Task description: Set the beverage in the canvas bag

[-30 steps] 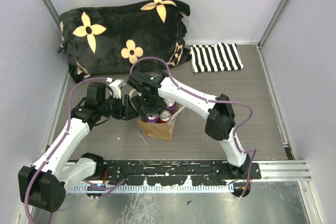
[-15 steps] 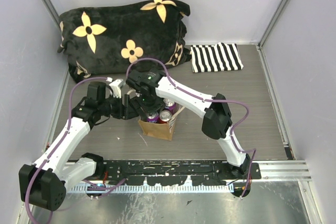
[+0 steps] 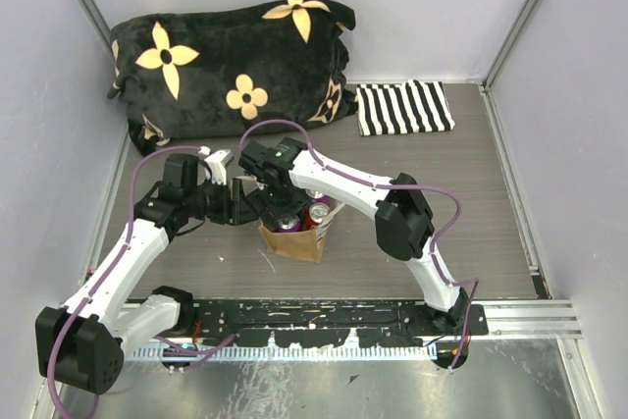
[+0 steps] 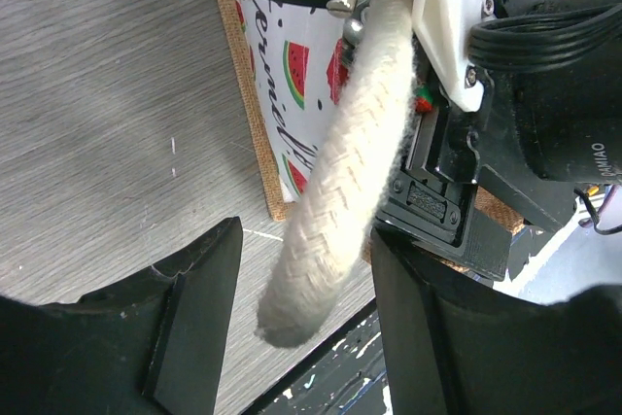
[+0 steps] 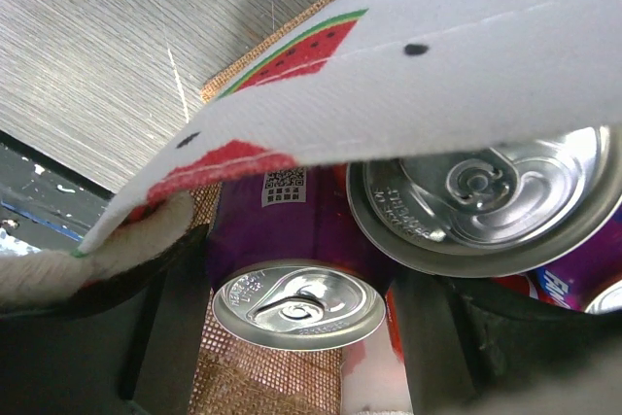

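The tan canvas bag [image 3: 299, 240] stands upright mid-table and has a watermelon-print lining [image 5: 389, 75]. My right gripper [image 3: 281, 207] reaches down into it. In the right wrist view its fingers [image 5: 301, 264] are closed on the sides of a purple beverage can [image 5: 292, 308] above the burlap floor [image 5: 262, 376]. A second can [image 5: 476, 191] stands beside it. My left gripper [image 3: 243, 205] is at the bag's left rim. Its jaws [image 4: 306, 230] stand apart around a cream rope handle [image 4: 340, 172], with a gap on one side.
A black flowered cushion [image 3: 231, 66] lies at the back left. A striped cloth [image 3: 402, 107] lies at the back right. Grey walls close in the table's sides. A black rail [image 3: 334, 316] runs along the near edge.
My right gripper has sunk lower into the bag with the can, and the arm's elbow has shifted left. The left gripper has stayed at the handle.
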You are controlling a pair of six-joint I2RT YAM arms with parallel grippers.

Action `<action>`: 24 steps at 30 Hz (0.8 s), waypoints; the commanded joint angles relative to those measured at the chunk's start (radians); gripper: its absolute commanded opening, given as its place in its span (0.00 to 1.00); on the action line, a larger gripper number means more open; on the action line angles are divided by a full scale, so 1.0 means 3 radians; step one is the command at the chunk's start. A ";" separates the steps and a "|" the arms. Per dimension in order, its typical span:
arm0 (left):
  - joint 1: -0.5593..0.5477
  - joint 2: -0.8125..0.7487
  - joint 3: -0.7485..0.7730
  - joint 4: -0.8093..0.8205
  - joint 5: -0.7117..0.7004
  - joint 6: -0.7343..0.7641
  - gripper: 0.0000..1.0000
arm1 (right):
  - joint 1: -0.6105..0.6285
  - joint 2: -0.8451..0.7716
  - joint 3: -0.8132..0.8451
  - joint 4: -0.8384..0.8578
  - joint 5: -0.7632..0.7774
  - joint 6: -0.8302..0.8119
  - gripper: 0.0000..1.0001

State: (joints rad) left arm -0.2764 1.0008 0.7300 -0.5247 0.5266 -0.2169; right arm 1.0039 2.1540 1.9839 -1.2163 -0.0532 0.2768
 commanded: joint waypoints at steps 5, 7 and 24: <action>0.0003 0.0025 -0.0010 0.0215 0.0070 -0.0038 0.63 | 0.0102 -0.0062 0.0270 0.0159 -0.0110 -0.0083 0.49; 0.0005 0.0035 -0.0005 0.0220 0.0075 -0.0038 0.63 | 0.0103 -0.0054 0.0367 0.0123 -0.0093 -0.0077 0.57; 0.0003 0.0108 0.0022 0.0271 0.0088 -0.0043 0.63 | 0.0101 -0.0120 0.0623 0.0027 0.0182 0.0015 1.00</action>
State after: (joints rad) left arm -0.2710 1.0267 0.7277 -0.5289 0.5316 -0.2169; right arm 0.9916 2.1643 2.1078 -1.2613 0.0067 0.2760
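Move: The right hand has the purple can between its fingers, already inside the near left corner of the canvas bag, the can's middle some 3 cm straight below the hand; the bag's middle lies about 5 cm ahead and 3 cm right. A Coke can stands roughly 2 cm ahead and 7 cm right of the hand, and the other purple can some 7 cm ahead and 6 cm right. From the left hand the held can lies about 9 cm right, 1 cm back and 8 cm lower. The right hand first eases straight up about 1 cm with its grip on the purple can still shut, then its fingers spread from their hold to fully open and let go of the can in the bag's corner. As they open, the hand pulls forward and up off the can, towards the far part of the bag, ending about 3 cm higher and 2 cm farther out with its fingertips tilted forward some 5 degrees, the bag's white handle now lying across the gripper. ##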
